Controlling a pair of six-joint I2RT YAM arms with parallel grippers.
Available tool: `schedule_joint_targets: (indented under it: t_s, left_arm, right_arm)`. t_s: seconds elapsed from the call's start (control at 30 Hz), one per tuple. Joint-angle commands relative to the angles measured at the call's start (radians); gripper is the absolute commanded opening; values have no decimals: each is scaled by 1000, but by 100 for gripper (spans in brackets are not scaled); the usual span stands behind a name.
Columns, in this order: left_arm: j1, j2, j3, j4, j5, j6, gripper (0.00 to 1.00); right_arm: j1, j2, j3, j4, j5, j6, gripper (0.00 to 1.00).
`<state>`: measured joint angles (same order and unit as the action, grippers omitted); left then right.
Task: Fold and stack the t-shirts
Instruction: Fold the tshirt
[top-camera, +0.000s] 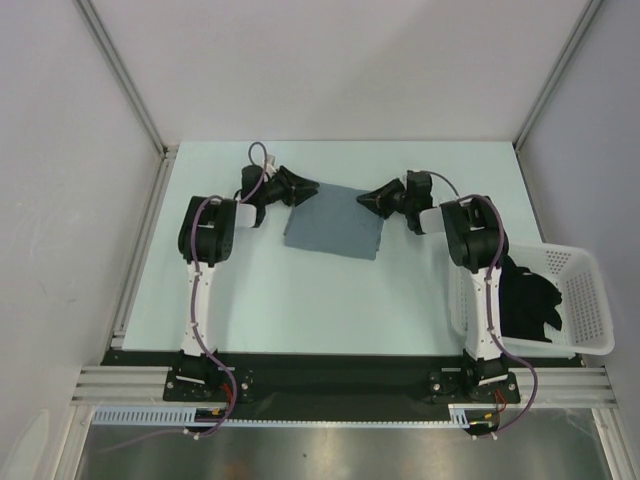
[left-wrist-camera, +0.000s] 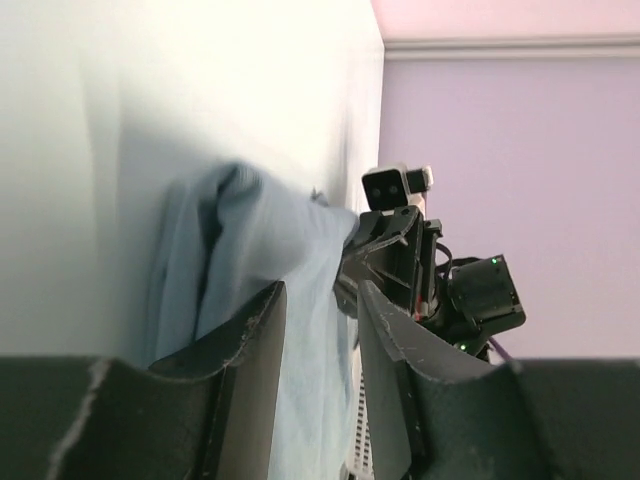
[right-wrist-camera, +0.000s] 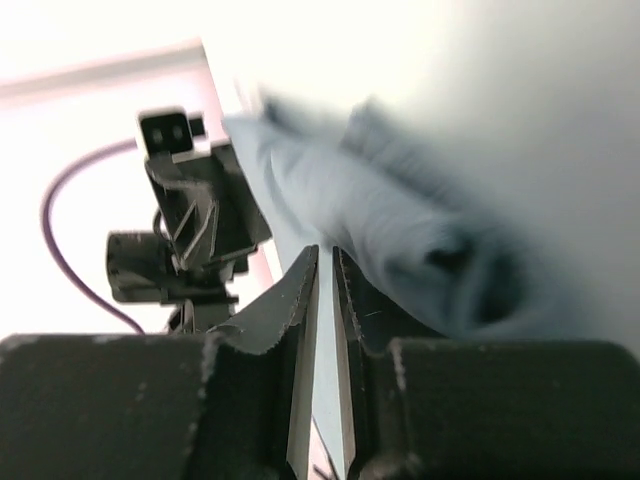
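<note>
The slate grey-blue t-shirt (top-camera: 333, 233) lies folded into a rectangle in the middle of the table. My left gripper (top-camera: 300, 188) is at its far left corner. In the left wrist view this gripper (left-wrist-camera: 320, 290) has its fingers apart, with the shirt's cloth (left-wrist-camera: 260, 220) running loosely between them. My right gripper (top-camera: 372, 200) is at the far right corner. In the right wrist view it (right-wrist-camera: 326, 252) is nearly closed, with a thin pale strip of cloth in the slit and the bunched fold (right-wrist-camera: 400, 220) just beside it. The black t-shirt (top-camera: 525, 295) lies crumpled in the basket.
A white lattice basket (top-camera: 590, 300) stands at the table's right edge beside the right arm. Grey walls and aluminium rails (top-camera: 140, 260) close in the table on the left, back and right. Each wrist view shows the other arm's gripper across the shirt.
</note>
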<state>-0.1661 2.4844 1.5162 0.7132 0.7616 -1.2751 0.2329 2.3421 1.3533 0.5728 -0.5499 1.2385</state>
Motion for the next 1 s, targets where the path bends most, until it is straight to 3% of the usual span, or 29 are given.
schedule_joint_targets:
  t_s: [0.0, 0.23, 0.4, 0.47, 0.6, 0.63, 0.67, 0.77, 0.97]
  left_arm:
    - [22, 28, 84, -61, -61, 37, 41]
    - [49, 51, 240, -361, -44, 238, 41]
    - [60, -33, 303, -552, -56, 403, 41]
    - [66, -106, 320, -673, -77, 497, 42]
    - [73, -267, 288, -880, -178, 623, 44]
    - [73, -303, 242, -905, -200, 655, 44]
    - [73, -393, 204, -925, -212, 666, 44]
    - [62, -556, -41, -894, -217, 694, 44]
    - [27, -978, -520, -874, -196, 686, 44]
  right_arm:
    - [-52, 20, 36, 0, 77, -19, 16]
    - [-98, 40, 101, -148, 88, -95, 16]
    - [-130, -39, 208, -469, 122, -336, 20]
    - [-141, -55, 320, -671, 137, -430, 29]
    - [-152, -105, 421, -836, 163, -627, 48]
    - [-153, -121, 447, -887, 166, -657, 54]
    - [-155, -124, 457, -910, 165, -692, 70]
    - [-164, -106, 478, -977, 76, -790, 85]
    - [-155, -61, 445, -972, -53, -835, 88]
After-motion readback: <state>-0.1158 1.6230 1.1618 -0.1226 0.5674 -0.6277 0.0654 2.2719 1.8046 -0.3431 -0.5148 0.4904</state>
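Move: Just under the left hand's fingers lies the far edge of the folded t-shirt; its middle is about 8 cm back and 5 cm to the right, some 2 cm lower, with the far left corner roughly 2 cm ahead and 3 cm left. From the right hand the t-shirt's middle is around 5 cm back and 6 cm left, also about 2 cm lower, and the far right corner about 1 cm ahead and 6 cm right. Skimming low over the folded t-shirt towards its far edge, both hands go forward some 4 cm, the right one also to its right; then they part. The right draws on outward past the far right corner, 11 cm in all, rises a little and opens wide. The left, its opening kept, swings left, then lifts and pulls back about 13 cm. Both wrists tip the fingertips down some 30 degrees. ##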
